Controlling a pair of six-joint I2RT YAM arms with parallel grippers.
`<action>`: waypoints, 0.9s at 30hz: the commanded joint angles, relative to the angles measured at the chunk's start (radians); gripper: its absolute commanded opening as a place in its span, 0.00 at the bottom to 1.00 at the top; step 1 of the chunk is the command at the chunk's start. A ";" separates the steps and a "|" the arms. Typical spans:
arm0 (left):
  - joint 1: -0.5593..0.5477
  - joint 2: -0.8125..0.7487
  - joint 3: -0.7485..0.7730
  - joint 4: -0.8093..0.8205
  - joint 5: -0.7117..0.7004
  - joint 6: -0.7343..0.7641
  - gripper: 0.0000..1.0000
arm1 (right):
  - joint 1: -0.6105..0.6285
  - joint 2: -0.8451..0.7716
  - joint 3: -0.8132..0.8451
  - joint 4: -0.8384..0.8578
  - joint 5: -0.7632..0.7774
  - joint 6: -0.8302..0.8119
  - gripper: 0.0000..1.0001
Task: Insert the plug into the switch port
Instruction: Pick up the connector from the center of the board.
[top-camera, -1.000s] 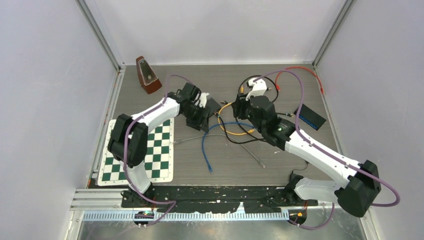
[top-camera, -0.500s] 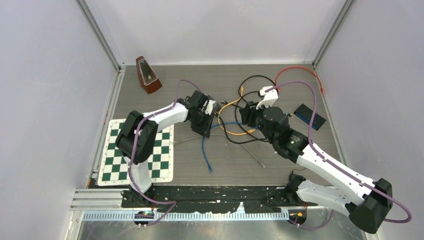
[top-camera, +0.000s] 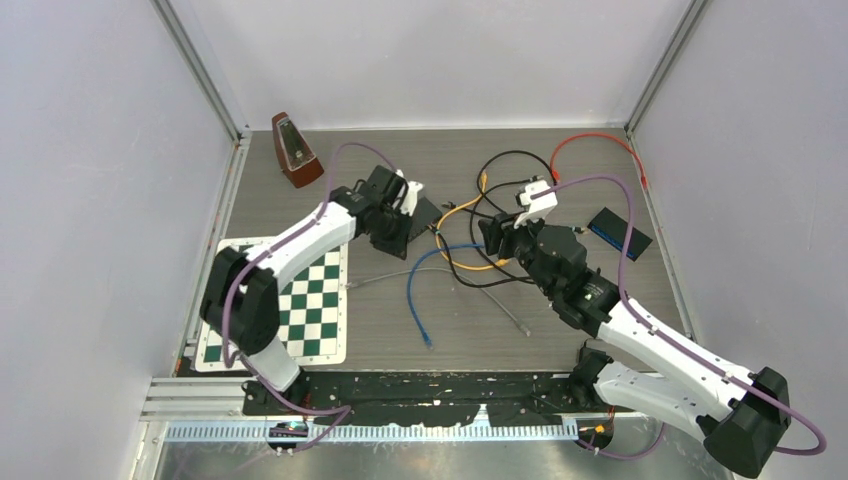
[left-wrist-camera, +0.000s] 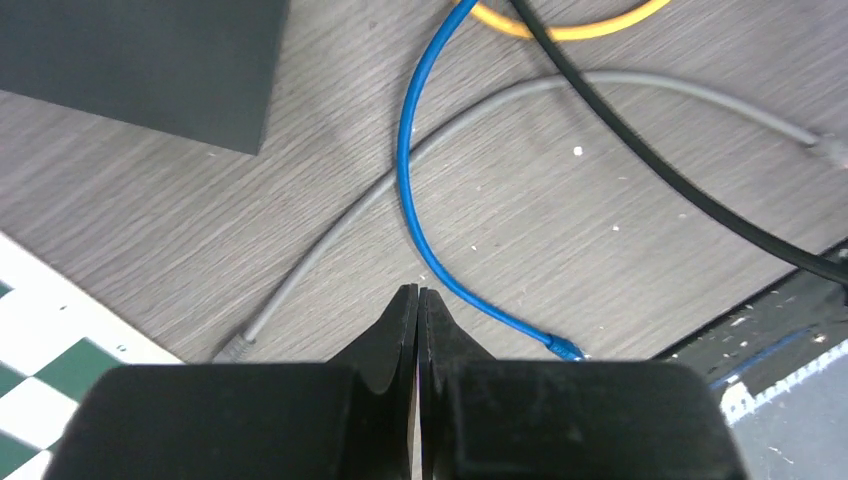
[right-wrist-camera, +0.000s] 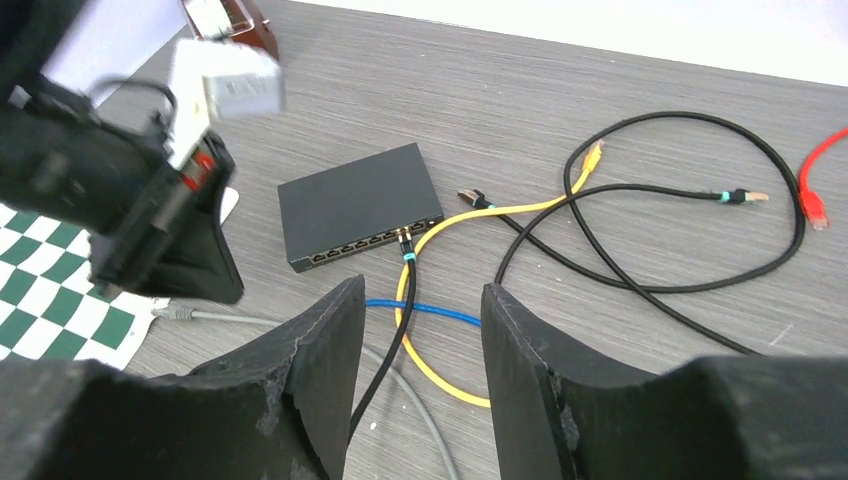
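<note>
The black switch (right-wrist-camera: 360, 205) lies flat on the table, its port row facing my right gripper. A black cable's plug (right-wrist-camera: 405, 240) with a teal band sits at a port near the row's right end and looks seated. My right gripper (right-wrist-camera: 422, 290) is open above the crossing black, yellow (right-wrist-camera: 440, 375) and blue (right-wrist-camera: 425, 311) cables, holding nothing. My left gripper (left-wrist-camera: 418, 292) is shut and empty, hovering beside the blue cable (left-wrist-camera: 405, 170) just off the switch's corner (left-wrist-camera: 140, 60). From above, the left gripper (top-camera: 398, 240) is left of the switch (top-camera: 426, 212) and the right gripper (top-camera: 490, 235) is to its right.
A grey cable (left-wrist-camera: 330, 235), a black loop (right-wrist-camera: 690, 200) and a red cable (top-camera: 590, 140) lie on the table. A second dark box (top-camera: 620, 232) sits at the right. A metronome (top-camera: 295, 150) stands back left, and a checkerboard mat (top-camera: 300, 310) lies at the left.
My left gripper has closed from half open to shut and risen a little. The right gripper drew back slightly and stayed open. The blue cable shifted a little.
</note>
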 joint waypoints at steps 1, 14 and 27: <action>0.000 -0.094 0.082 -0.142 -0.064 0.031 0.00 | 0.006 -0.014 -0.019 0.158 -0.057 -0.077 0.54; -0.001 0.004 -0.002 0.124 0.032 -0.001 0.27 | 0.006 -0.098 -0.045 0.109 -0.098 -0.058 0.58; -0.006 0.205 0.027 0.310 0.103 -0.098 0.30 | 0.006 -0.177 -0.057 0.082 -0.089 -0.091 0.58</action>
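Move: The blue cable's bend beside the switch lies about 4 cm ahead of the left hand, 5 cm to its right and 9 cm below. The switch sits some 13 cm ahead and 1 cm right, the black plug in its front about 12 cm ahead and 7 cm right. The grey plug is about 11 cm left and 1 cm back. From the right hand, that bend is about 6 cm ahead, 16 cm left and 25 cm down. The blue cable's bend is what the left hand comes down towards: with shut, empty fingers it first lifts about 5 cm, parts them to roughly a quarter open, then sinks some 9 cm while easing forward and right, ending with the strand in line with the finger gap. The right hand backs off and rises about 4 cm, open and empty. ##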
